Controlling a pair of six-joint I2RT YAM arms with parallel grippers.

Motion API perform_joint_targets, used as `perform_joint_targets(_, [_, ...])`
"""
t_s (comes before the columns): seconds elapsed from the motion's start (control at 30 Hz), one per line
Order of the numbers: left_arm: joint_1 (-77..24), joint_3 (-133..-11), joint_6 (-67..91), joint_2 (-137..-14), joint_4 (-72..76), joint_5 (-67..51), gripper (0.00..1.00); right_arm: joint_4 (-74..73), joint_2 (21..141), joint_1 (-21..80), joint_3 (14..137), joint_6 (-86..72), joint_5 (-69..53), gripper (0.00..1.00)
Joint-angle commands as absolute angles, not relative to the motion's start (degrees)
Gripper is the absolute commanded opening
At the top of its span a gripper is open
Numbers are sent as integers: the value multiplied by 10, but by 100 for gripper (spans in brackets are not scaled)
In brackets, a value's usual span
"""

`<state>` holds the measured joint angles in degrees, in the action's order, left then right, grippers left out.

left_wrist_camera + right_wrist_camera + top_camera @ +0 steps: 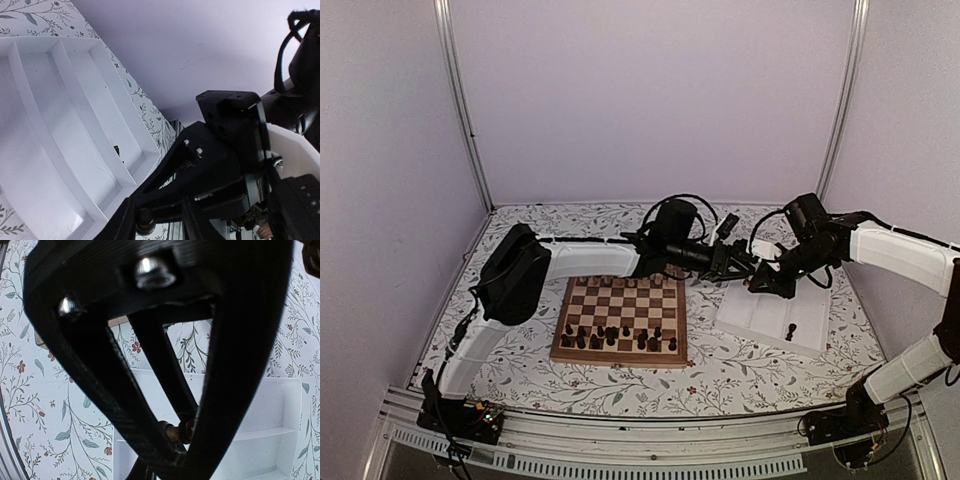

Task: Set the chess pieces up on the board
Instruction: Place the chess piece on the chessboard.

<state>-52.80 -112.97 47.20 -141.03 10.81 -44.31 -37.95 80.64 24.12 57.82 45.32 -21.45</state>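
Both grippers meet in the air over the far left corner of the white tray (775, 315). My right gripper (757, 280) (176, 447) is shut on a small dark brown chess piece (175, 431) (145, 221), held near its fingertips. The fingers of my left gripper (735, 262) (160, 225) stand either side of that piece, one close against it and a gap to the other. The board (620, 308) lies left of the tray, with several dark chess pieces (620, 338) in its near rows. One more dark piece (790, 331) (116, 148) lies on its side in the tray.
Pale chessmen (620, 283) line the board's far row. The ridged tray (60, 125) (260, 415) lies right of the board on the floral tablecloth (740, 375). White walls with metal posts enclose the table at the back and sides.
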Motion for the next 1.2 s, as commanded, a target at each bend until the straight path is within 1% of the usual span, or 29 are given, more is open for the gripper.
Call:
perform_joint_targets(0.0, [-526,-1146,475,-1428,112,-462,33,-363,812,246,598,440,-208,12])
perform_joint_targets(0.07, [-525,-1146,476,-1430,112,-464,32,-360,813,246,599,438,-209,12])
perform_joint_targets(0.4, [-520,-1141,471,-1423,109,-458,18,-369,815,246,602,434,-204,13])
perform_joint_targets(0.47, [-517,-1133,455,-1408,102,-446,16,-376,811,247,596,434,-198,16])
perform_joint_targets(0.57, [-515,-1110,394,-1369,71,-419,13,-379,793,246,573,432,-184,26])
perform_joint_targets(0.63, [-514,-1085,324,-1330,41,-392,12,-376,777,246,552,428,-169,33])
perform_joint_targets(0.67, [-514,-1067,300,-1307,30,-377,11,-372,766,245,543,422,-162,36])
perform_joint_targets(0.7, [-514,-1035,252,-1281,24,-360,10,-364,756,243,532,416,-156,42])
perform_joint_targets(0.8, [-515,-934,151,-1192,30,-293,10,-326,733,234,501,391,-139,51])
perform_joint_targets(0.97, [-517,-820,15,-1092,9,-228,10,-282,716,201,479,349,-132,56])
perform_joint_targets(1.17, [-523,-779,-92,-1054,-62,-193,11,-262,735,178,466,334,-156,57])
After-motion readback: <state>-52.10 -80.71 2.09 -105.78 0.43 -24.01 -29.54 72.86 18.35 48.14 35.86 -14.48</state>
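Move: The dark chess piece is already in the right fingertips and between the left hand's still-open fingers, within about 1 cm of either hand point. From the left hand, the chessboard's middle lies some 28 cm left and 3 cm back, about 12 cm lower. The white tray's middle is about 12 cm right, level front to back; the one dark piece still in it lies roughly 14 cm right and 9 cm back, both some 11 cm below. The left fingers close and pinch the chess piece held in the right hand's tips, the left hand staying nearly in place; only then do the right fingers open and let go, that hand drawing off some 5 cm to the right with a slight clockwise turn. The left hand, keeping its pinch, swings about 12 cm left and some 7 cm up towards the chessboard, its wrist rolling about 45 degrees. ##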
